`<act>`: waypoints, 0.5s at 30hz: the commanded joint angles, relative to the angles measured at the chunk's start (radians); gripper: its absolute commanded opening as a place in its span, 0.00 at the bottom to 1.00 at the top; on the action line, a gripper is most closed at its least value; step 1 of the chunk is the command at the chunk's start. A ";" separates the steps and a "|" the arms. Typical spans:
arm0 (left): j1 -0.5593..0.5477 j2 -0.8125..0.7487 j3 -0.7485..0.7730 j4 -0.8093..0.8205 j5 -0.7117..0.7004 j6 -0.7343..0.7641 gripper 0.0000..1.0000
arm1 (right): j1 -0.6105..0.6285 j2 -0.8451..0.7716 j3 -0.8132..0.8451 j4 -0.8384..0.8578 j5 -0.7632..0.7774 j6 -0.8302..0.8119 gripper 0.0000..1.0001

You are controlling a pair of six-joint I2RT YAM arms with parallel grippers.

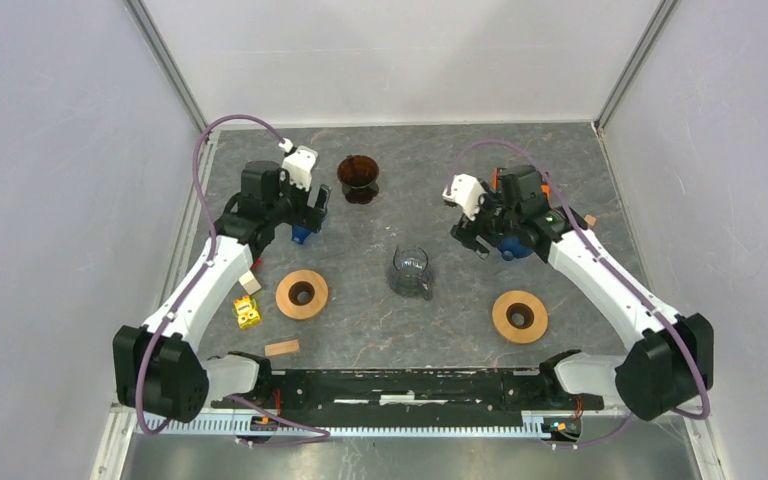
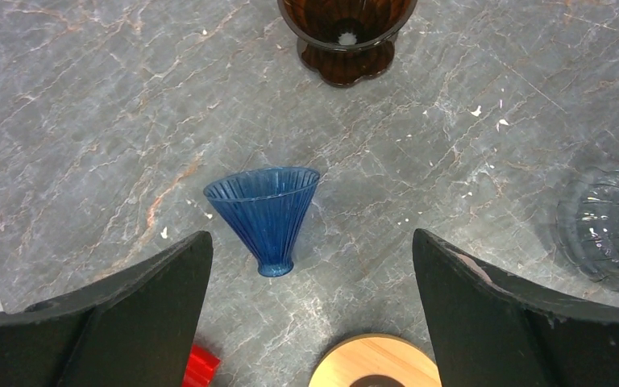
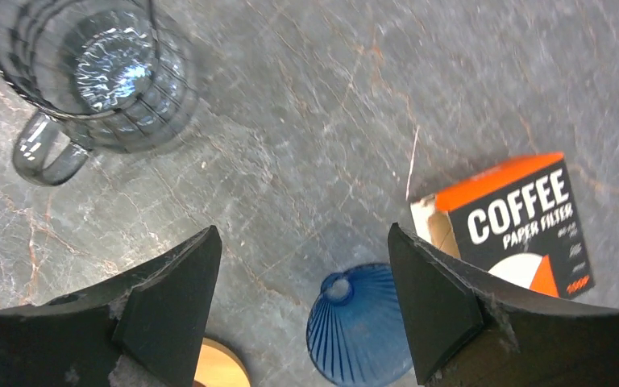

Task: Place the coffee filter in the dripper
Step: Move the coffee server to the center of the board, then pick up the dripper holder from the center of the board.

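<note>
A brown dripper stands upright at the back centre, also at the top of the left wrist view. A blue ribbed dripper lies tipped on the table just ahead of my open left gripper, apart from both fingers. My right gripper is open above a second blue dripper, which rests on the table near its right finger, untouched. The orange-and-black coffee filter box lies to that gripper's right. I see no loose coffee filter.
A glass pitcher stands mid-table, also in the right wrist view. Two wooden rings lie nearer the arms. A yellow block, a wooden block and a pale block sit at the left.
</note>
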 commanded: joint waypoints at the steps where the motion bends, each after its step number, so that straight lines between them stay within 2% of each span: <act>1: -0.003 0.050 0.091 -0.051 0.053 0.027 1.00 | -0.087 -0.068 -0.072 0.091 -0.017 0.083 0.82; 9: -0.001 0.002 0.040 0.015 0.097 -0.057 1.00 | -0.240 -0.103 -0.140 0.237 -0.031 0.187 0.83; 15: -0.002 -0.028 0.016 -0.003 0.116 -0.059 1.00 | -0.259 -0.050 -0.075 0.279 -0.007 0.198 0.84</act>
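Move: The right hand, empty and open, has the blue cone on its side of the table about 12 cm to its right, level with it in reach and roughly 14 cm below. The paper filter box lies some 11 cm farther out than that cone and 2 cm more to the right; the coffee server stands about 13 cm to the hand's left and 7 cm back. From the left hand that same blue cone is some 45 cm to the right and 6 cm back. Already clear of the coffee server, the right hand keeps withdrawing from it, swinging about 7 cm to the right and, mostly in the second half, some 3 cm forward, towards the blue cone and the paper filter box while staying well above both. On the way the wrist turns some 20 degrees clockwise, the height hardly changes, and the fingers stay wide open, touching nothing as the sideways travel eases almost to a stop. ##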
